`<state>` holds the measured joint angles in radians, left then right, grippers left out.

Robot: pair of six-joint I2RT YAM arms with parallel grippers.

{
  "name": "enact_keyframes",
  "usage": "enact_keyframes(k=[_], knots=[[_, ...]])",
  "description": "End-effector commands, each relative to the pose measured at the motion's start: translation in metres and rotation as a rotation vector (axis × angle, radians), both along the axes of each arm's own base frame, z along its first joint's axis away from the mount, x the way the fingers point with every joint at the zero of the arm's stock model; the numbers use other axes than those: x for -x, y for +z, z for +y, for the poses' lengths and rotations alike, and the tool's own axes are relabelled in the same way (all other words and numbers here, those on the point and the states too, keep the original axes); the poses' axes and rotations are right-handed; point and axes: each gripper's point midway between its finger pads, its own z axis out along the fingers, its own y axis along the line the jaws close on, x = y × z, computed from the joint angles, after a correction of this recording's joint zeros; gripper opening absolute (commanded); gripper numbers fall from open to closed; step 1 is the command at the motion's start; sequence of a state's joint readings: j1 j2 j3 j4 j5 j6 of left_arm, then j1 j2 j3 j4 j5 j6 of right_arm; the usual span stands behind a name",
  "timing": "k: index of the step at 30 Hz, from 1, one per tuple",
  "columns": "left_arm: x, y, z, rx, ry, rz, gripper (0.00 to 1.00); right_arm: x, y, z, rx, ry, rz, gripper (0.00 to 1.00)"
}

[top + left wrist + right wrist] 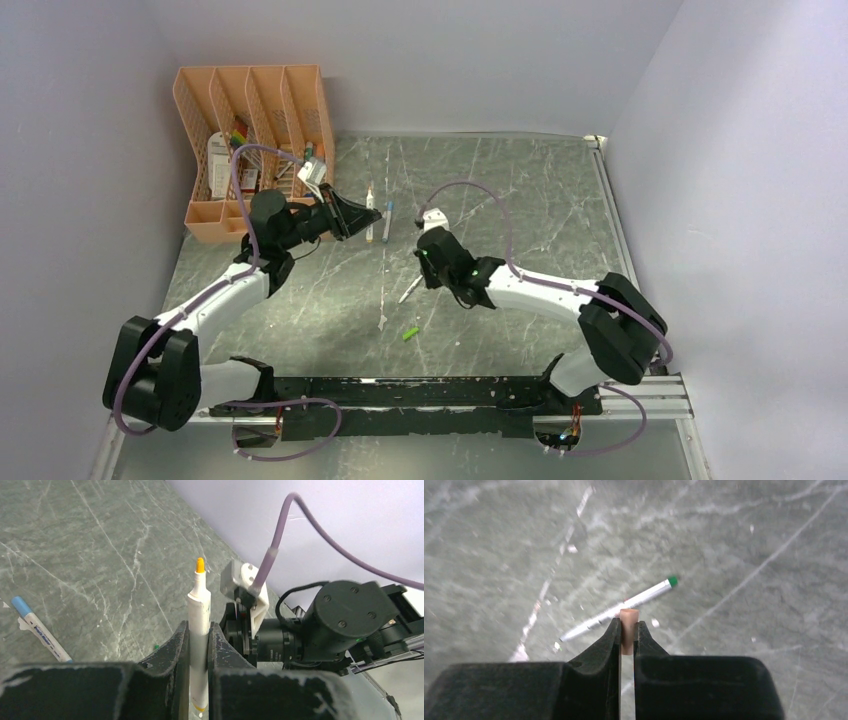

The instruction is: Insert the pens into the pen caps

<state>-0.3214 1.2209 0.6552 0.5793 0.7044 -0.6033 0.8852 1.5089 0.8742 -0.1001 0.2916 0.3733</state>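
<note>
My left gripper [199, 627] [360, 216] is shut on a white pen [199, 600] [370, 215] with a bare orange tip that sticks out past the fingers. Just right of it, a pen with a blue end [388, 220] [40, 630] lies on the table. My right gripper [628, 625] [438, 268] is shut on the orange-pink pen cap [629, 622] and hangs above a green-tipped pen [624, 607] [411, 290] lying slantwise on the table. The green cap [410, 333] lies loose nearer the arm bases.
A peach mesh organiser [250, 150] with stationery stands at the back left, close behind my left arm. Walls close off the table at the left, back and right. A black rail [420, 395] runs along the near edge.
</note>
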Motion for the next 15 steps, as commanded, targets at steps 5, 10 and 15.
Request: enact_keyframes(k=[5, 10, 15], knots=[[0.0, 0.006, -0.002, 0.032, -0.033, -0.043, 0.07, 0.037, -0.047, -0.037, 0.093, 0.034, 0.095, 0.0], [-0.001, 0.006, -0.002, 0.023, -0.026, -0.039, 0.07, 0.037, -0.05, -0.042, 0.113, 0.031, 0.09, 0.0], [-0.001, 0.004, 0.0, 0.01, -0.015, -0.031, 0.07, 0.034, -0.045, -0.043, 0.124, 0.02, 0.077, 0.33]])
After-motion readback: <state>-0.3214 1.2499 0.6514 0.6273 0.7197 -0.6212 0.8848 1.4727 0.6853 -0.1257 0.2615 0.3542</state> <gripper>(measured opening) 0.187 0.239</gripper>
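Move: The right hand still holds the salmon cap; the bare table spot it heads for lies about 4 cm back, 5 cm to its right and 7 cm down. On the table, the green-ended pen is some 3 cm left and 1 cm ahead of the hand, the loose green cap 12 cm back and 3 cm left. From the left hand, holding its pen, the spot is about 7 cm back, 20 cm right, 25 cm down. The right hand sinks about 6 cm while drawing back and right to the bare table, then releases the cap. ##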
